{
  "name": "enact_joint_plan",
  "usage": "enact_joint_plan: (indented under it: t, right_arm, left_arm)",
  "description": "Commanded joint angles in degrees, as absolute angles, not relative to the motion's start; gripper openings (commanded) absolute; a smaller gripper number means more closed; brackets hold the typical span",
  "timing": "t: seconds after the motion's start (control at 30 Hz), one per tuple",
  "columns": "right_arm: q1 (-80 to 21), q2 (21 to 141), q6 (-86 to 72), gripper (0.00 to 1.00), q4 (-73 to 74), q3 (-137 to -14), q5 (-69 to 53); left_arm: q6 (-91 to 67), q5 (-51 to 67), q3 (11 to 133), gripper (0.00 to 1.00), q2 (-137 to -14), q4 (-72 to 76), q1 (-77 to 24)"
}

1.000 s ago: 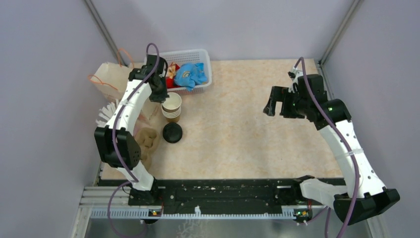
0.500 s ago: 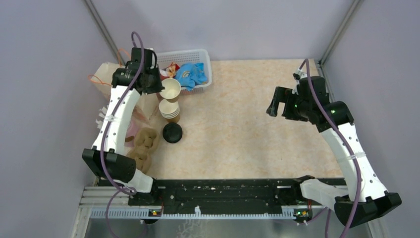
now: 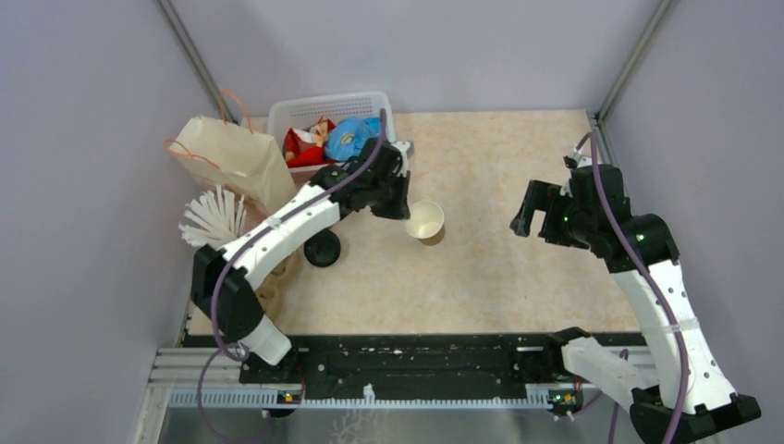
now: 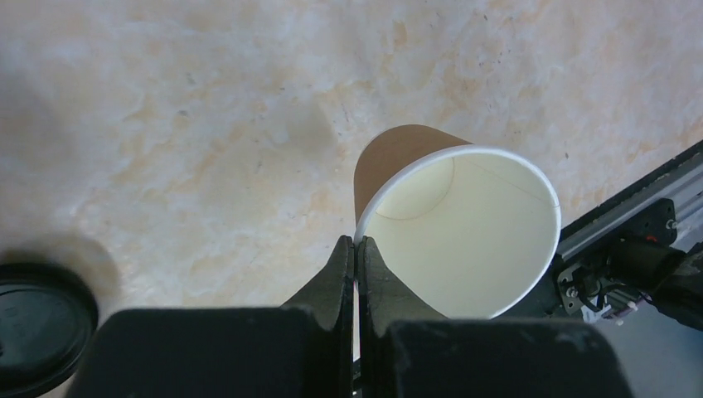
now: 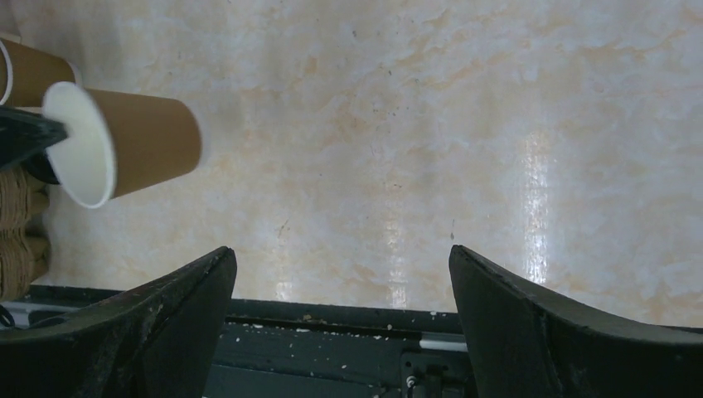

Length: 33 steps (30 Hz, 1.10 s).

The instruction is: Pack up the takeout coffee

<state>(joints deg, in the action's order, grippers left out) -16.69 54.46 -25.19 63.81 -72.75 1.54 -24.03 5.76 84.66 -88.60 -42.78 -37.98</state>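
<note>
No takeout coffee is in view; nothing here is a capped cup. A lidless brown paper cup (image 3: 425,221) with a white inside hangs over the middle of the table. My left gripper (image 3: 408,212) is shut on its rim, one finger inside and one outside (image 4: 356,242). The left wrist view looks into the cup (image 4: 460,240), and the right wrist view shows it side-on (image 5: 133,145). A loose black lid (image 3: 322,248) lies on the table left of it (image 4: 37,319). My right gripper (image 3: 537,209) hovers open at the right, holding nothing (image 5: 340,257).
Another brown cup (image 5: 23,75) shows at the left edge of the right wrist view. A kraft paper bag (image 3: 226,157) and a white basket (image 3: 374,104) of packets stand at the back left. A white bristly item (image 3: 213,218) and a brown moulded-pulp cup tray lie near the left edge.
My left gripper lifted one cup off the stack and carried it right, over the table's middle. The right arm drifted slightly nearer and stayed open.
</note>
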Motion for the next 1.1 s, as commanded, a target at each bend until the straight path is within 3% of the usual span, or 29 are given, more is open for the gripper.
enact_joint_plan:
  t: [0.0, 0.3, 0.6, 0.83, 0.93, 1.07]
  right_arm:
    - [-16.61, 51.38, -26.02, 0.99, 67.48, -72.33, 4.3]
    - [-16.61, 46.69, -27.57, 0.99, 71.39, -71.14, 4.48]
    - [-16.59, 45.43, -27.27, 0.99, 72.97, -71.11, 4.82]
    - [-16.61, 46.3, -26.53, 0.99, 71.35, -71.06, 3.44]
    - [-16.61, 46.7, -26.11, 0.99, 70.03, -70.16, 2.65]
    - [-16.61, 47.59, -26.14, 0.99, 67.74, -68.96, 0.79]
  left_arm:
    - [-27.78, 4.3, 86.04, 0.0, -94.76, -33.5, -42.24]
    - [-25.67, 0.7, 96.69, 0.0, -110.42, -37.06, -49.03]
    - [-24.57, -2.53, 101.47, 0.0, -115.48, -41.73, -51.5]
    - [-24.23, -7.0, 105.39, 0.43, -111.71, -49.32, -51.46]
    - [-24.78, -11.5, 102.66, 0.56, -106.4, -55.08, -50.48]
    - [-26.13, -10.25, 86.02, 0.64, -92.74, -54.98, -43.56]
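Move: The left hand, already pinching a paper cup by its rim, is bound for a bare patch of table about 16 cm to its right, 2 cm back and, at cup-middle height, 15 cm below. The cup stack stands about 7 cm ahead and 20 cm left of this hand, the black lid about 1 cm ahead and 20 cm left. From the right hand, the bare patch lies roughly 6 cm ahead and 12 cm left. Left hand takes the cup 12 cm right, 10 down, opens, withdraws leftward, rising; right hand backs 5 cm. ##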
